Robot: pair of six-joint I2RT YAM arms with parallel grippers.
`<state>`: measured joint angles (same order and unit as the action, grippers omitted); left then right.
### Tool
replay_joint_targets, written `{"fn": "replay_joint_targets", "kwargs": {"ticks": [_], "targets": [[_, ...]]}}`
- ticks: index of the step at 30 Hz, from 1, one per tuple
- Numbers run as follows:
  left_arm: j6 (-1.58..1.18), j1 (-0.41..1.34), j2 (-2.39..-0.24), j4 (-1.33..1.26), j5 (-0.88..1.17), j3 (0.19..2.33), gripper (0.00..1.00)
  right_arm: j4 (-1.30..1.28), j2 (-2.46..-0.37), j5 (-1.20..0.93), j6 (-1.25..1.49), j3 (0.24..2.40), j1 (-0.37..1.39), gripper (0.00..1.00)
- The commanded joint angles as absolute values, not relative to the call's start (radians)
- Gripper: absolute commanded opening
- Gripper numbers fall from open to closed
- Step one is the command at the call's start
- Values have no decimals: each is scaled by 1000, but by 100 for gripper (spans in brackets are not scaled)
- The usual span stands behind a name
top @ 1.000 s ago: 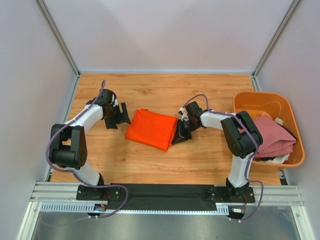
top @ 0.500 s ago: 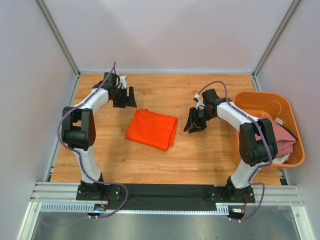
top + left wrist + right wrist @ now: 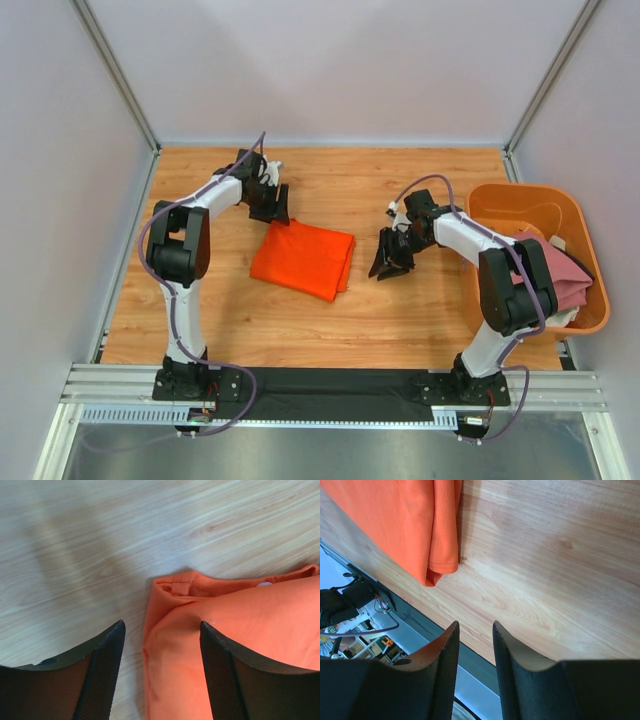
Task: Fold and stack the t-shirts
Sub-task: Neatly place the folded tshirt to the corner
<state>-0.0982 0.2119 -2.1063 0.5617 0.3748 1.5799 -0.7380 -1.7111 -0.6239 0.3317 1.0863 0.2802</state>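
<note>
A folded bright orange t-shirt (image 3: 303,258) lies flat in the middle of the wooden table. My left gripper (image 3: 272,205) hovers over its far left corner, open. In the left wrist view the hemmed corner of the orange t-shirt (image 3: 240,630) lies between the spread fingers of the left gripper (image 3: 161,630), untouched by either pad. My right gripper (image 3: 390,262) hangs a little to the right of the shirt, open and empty. The right wrist view shows bare wood past the right gripper (image 3: 476,627) and the shirt's folded edge (image 3: 405,525) apart from it. A dusty pink t-shirt (image 3: 545,270) is heaped in the tub.
A rigid orange plastic tub (image 3: 520,192) stands at the table's right edge, holding the pink shirt and some white cloth. Grey walls close the table on three sides. A black rail and metal frame (image 3: 330,385) run along the near edge.
My right gripper let go of the orange shirt's right edge, opened and drew away to the right. My left arm swung from the shirt's left side round to its far left corner.
</note>
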Motion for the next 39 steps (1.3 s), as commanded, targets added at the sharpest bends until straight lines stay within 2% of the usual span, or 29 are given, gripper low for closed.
{"fn": "replay_joint_targets", "kwargs": {"ticks": [1,7,12,15,16,18,24,31,39], "targets": [[-83,229,-2106,575,335,1595,67,-703,-1681,-653,314,1083,281,34],[-115,258,-2132,594,331,1601,59,-684,-1678,-657,318,1054,281,33],[-135,268,-2167,597,344,1615,42,-680,-1672,-660,318,1045,281,33],[-143,268,-2169,600,331,1623,28,-678,-1669,-663,321,1037,281,33],[-140,267,-2166,601,312,1624,15,-675,-1666,-664,324,1034,281,33],[-137,265,-2161,612,266,1640,0,-676,-1664,-675,328,1025,281,32],[-112,226,-2149,667,143,1690,0,-692,-1652,-686,331,1012,284,32],[-46,149,-2169,719,-127,1801,0,-722,-1660,-698,334,1020,291,31],[146,29,-2321,687,-297,2077,0,-776,-1709,-721,342,1058,310,30]]}}
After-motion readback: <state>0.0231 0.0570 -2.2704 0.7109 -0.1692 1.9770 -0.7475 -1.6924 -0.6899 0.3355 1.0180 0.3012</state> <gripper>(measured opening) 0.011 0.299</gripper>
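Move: The folded orange t-shirt's far-left corner lies nearly between the left hand's open fingers, about 1 cm back, 2 cm right and 2 cm below; the shirt's middle is roughly 11 cm back and 5 cm right. The table's far-left corner is some 22 cm ahead and 30 cm left of the left hand. From the right hand, that shirt corner lies about 17 cm ahead and 18 cm left, some 5 cm lower. The t-shirt's far-left corner is pinched as the left hand eases down about 2 cm and shuts on it, then drawn left and forward, some 20 cm in all and gaining speed, towards the table's far-left corner. The hand rises a little meanwhile, its left side rolling up about 30 degrees and turning counter-clockwise. The empty right hand drifts back about 3 cm. ##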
